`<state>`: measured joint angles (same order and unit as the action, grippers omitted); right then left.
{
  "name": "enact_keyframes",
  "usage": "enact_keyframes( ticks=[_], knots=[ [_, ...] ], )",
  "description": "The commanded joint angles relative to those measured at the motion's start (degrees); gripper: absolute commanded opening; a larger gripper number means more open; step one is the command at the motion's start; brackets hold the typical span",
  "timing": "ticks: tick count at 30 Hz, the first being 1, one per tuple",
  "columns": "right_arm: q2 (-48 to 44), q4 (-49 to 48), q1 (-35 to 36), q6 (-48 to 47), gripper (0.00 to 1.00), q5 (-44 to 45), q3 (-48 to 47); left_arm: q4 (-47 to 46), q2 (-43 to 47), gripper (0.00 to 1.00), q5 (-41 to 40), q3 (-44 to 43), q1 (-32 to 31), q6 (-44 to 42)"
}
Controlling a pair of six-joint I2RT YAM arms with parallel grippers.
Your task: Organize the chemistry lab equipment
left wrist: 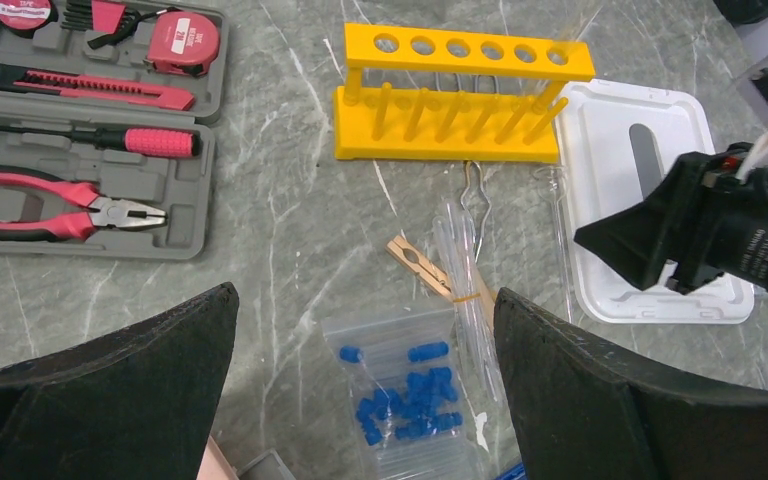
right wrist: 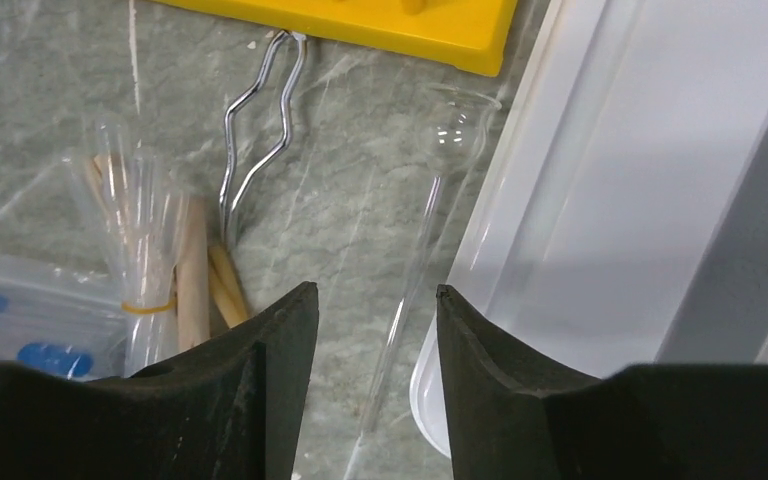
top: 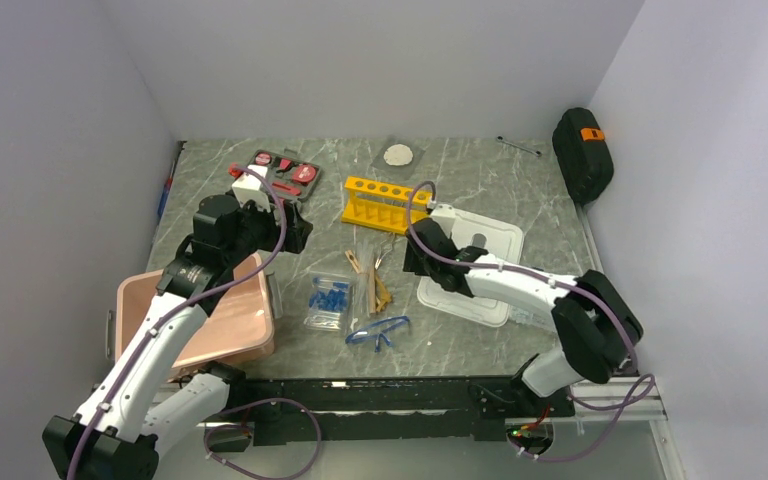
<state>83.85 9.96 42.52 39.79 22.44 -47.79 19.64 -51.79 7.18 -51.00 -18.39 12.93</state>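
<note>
The yellow test-tube rack [top: 385, 203] [left wrist: 460, 95] [right wrist: 360, 25] stands mid-table. In front of it lie tan wooden clamps [top: 375, 285] [left wrist: 430, 272] [right wrist: 195, 270], a bag of small blue caps [top: 330, 300] [left wrist: 420, 390] [right wrist: 20, 320] and blue-framed safety glasses [top: 378, 332]. My right gripper [top: 412, 264] [right wrist: 372, 292] hangs low over a thin glass tube with a bulb end [right wrist: 430, 210]. Its jaws stand partly apart on either side of the tube, not touching it. My left gripper [top: 295, 228] [left wrist: 365, 300] is wide open above the bag, holding nothing.
A white plastic tray [top: 475, 270] [left wrist: 640, 190] [right wrist: 610, 200] lies right of the glass tube. A banded bundle of clear tubes [right wrist: 140, 230] and a wire holder [right wrist: 255, 110] lie left of it. Tool kit [top: 278, 172] [left wrist: 80, 130] back left, pink box [top: 220, 320] front left, black case [top: 582, 152] back right.
</note>
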Motion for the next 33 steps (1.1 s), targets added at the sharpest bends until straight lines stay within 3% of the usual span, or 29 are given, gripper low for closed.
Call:
enact_keyframes(
  ticks=[1, 26, 33],
  knots=[
    [4.68, -0.33, -0.13, -2.07, 0.49, 2.7, -5.19, -1.44, 0.84, 1.0, 0.44, -0.23, 0.2, 0.14],
    [21.94, -1.79, -4.85, -5.4, 0.32, 4.4, -13.07, -0.91, 0.14, 0.99, -0.33, -0.65, 0.2, -0.03],
    [24.76, -1.09, -4.82, -5.51, 0.15, 6.39, -14.48, -0.86, 0.19, 0.99, -0.7, -0.59, 0.2, 0.03]
  ],
)
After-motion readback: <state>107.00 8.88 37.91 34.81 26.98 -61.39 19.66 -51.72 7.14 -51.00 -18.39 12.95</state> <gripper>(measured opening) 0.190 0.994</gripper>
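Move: The right hand, half open, is headed for the glass funnel's bulb, about 8 cm ahead, 3 cm to its right and 7 cm below; the stem trails back along the white lid. The yellow rack's middle is some 13 cm ahead and 4 cm left, the white lid's about 2 cm ahead and 13 cm right, and the wire clamp about 6 cm ahead and 5 cm left. From the idle left hand the bulb is roughly 10 cm ahead, 21 cm right and 24 cm below. The right hand sinks about 6.5 cm while reaching some 6.5 cm forward, down between the wire clamp and the white lid to the funnel's stem, then levels off just above the table and carries on forward for the last stretch towards the yellow rack. Its left side dips some 10 degrees as the fingers narrow from half open to nearly shut, their tips pinching the stem right behind the bulb. ##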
